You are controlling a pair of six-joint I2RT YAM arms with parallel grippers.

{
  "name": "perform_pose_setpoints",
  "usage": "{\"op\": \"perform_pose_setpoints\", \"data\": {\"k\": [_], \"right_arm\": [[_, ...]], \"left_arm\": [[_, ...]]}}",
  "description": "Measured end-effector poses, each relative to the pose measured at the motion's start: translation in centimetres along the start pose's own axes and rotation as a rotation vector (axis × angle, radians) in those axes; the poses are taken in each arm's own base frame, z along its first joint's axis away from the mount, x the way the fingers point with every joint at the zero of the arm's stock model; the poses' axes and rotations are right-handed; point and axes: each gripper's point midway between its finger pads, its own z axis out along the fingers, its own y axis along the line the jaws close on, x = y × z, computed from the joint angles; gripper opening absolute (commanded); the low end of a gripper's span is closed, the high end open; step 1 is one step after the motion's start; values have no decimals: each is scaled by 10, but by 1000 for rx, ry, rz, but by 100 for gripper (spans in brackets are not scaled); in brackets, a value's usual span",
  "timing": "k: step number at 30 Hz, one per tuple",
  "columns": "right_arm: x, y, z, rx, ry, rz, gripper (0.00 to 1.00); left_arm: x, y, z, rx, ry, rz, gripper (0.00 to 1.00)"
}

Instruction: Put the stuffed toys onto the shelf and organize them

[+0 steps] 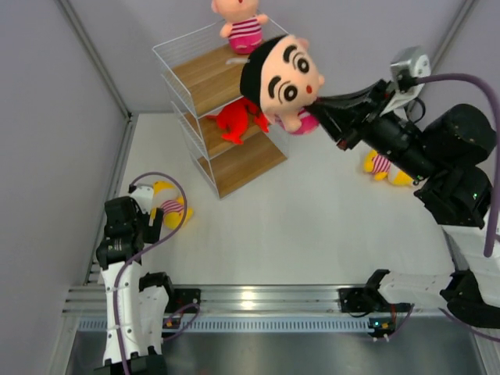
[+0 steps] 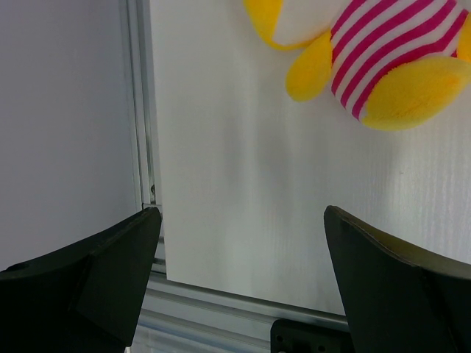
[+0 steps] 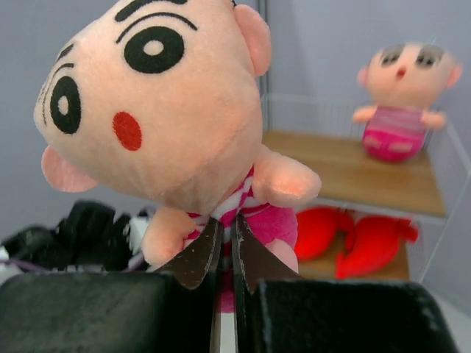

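My right gripper (image 1: 319, 109) (image 3: 229, 220) is shut on the pink-striped body of a black-haired boy doll (image 1: 281, 74) (image 3: 162, 103), holding it in the air just right of the shelf (image 1: 205, 76) (image 3: 346, 173). Another doll in pink stripes (image 1: 242, 27) (image 3: 401, 103) sits on the top board. One red crab lies on the middle board. One yellow figure (image 1: 170, 207) (image 2: 383, 66) lies on the table beside my left gripper (image 1: 152, 219) (image 2: 241, 213), which is open and empty. A second yellow figure (image 1: 383, 168) lies partly hidden under my right arm.
A grey wall (image 1: 55, 156) with a metal edge strip (image 2: 143, 110) runs along the left side of the white table (image 1: 312, 226). An aluminium rail (image 1: 258, 301) crosses the near edge. The shelf's bottom board (image 1: 242, 164) is bare.
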Motion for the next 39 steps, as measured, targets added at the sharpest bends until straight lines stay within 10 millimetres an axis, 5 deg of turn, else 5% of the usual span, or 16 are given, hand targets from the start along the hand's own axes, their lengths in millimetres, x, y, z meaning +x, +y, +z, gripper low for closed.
{"op": "perform_pose_setpoints", "data": {"k": [2,5,9,12,14,19,23,32,39], "right_arm": [[-50,-1,4,13,-163,-37,0],[-96,-11,30,60,-331,-61,0],[-117,-31,103,124,-464,-73,0],[-85,-47,171,146,-468,-77,0],[-44,-58,215,159,-429,-81,0],[26,-87,277,249,-376,-94,0],[53,-100,292,293,-353,-87,0],[44,-121,292,339,-419,-18,0],[86,-138,310,356,-361,31,0]], "left_arm": [[0,0,0,0,-1,0,99],[0,0,0,-1,-2,0,99],[-1,1,-3,-7,-15,2,99],[-3,2,-5,-14,-30,9,99],[-3,3,-6,-16,-36,14,99],[-2,1,-5,-10,-32,19,99],[-1,0,-5,0,-29,22,99],[0,-4,-4,16,-29,25,99],[1,-4,-3,18,-28,25,99]]}}
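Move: My right hand already holds the black-haired doll. The free left part of the shelf's top board lies about 31 cm ahead of this hand, 21 cm to its left and 9 cm lower. The pink-striped doll sits there, roughly 38 cm ahead, 12 cm left and level with my hand; the red toys on the middle board are some 32 cm ahead, 10 cm left and 27 cm below. From my left hand, that free part is about 32 cm ahead, 18 cm right and 31 cm above. Keeping the black-haired doll pinched by its striped body, I lift my right hand about 13 cm while swinging it forward and left, then sink over the top board, ending some 29 cm farther out and 19 cm left, beside the pink-striped doll. My hand turns roughly 20 degrees clockwise as its left side tips up; the fingers stay shut. ##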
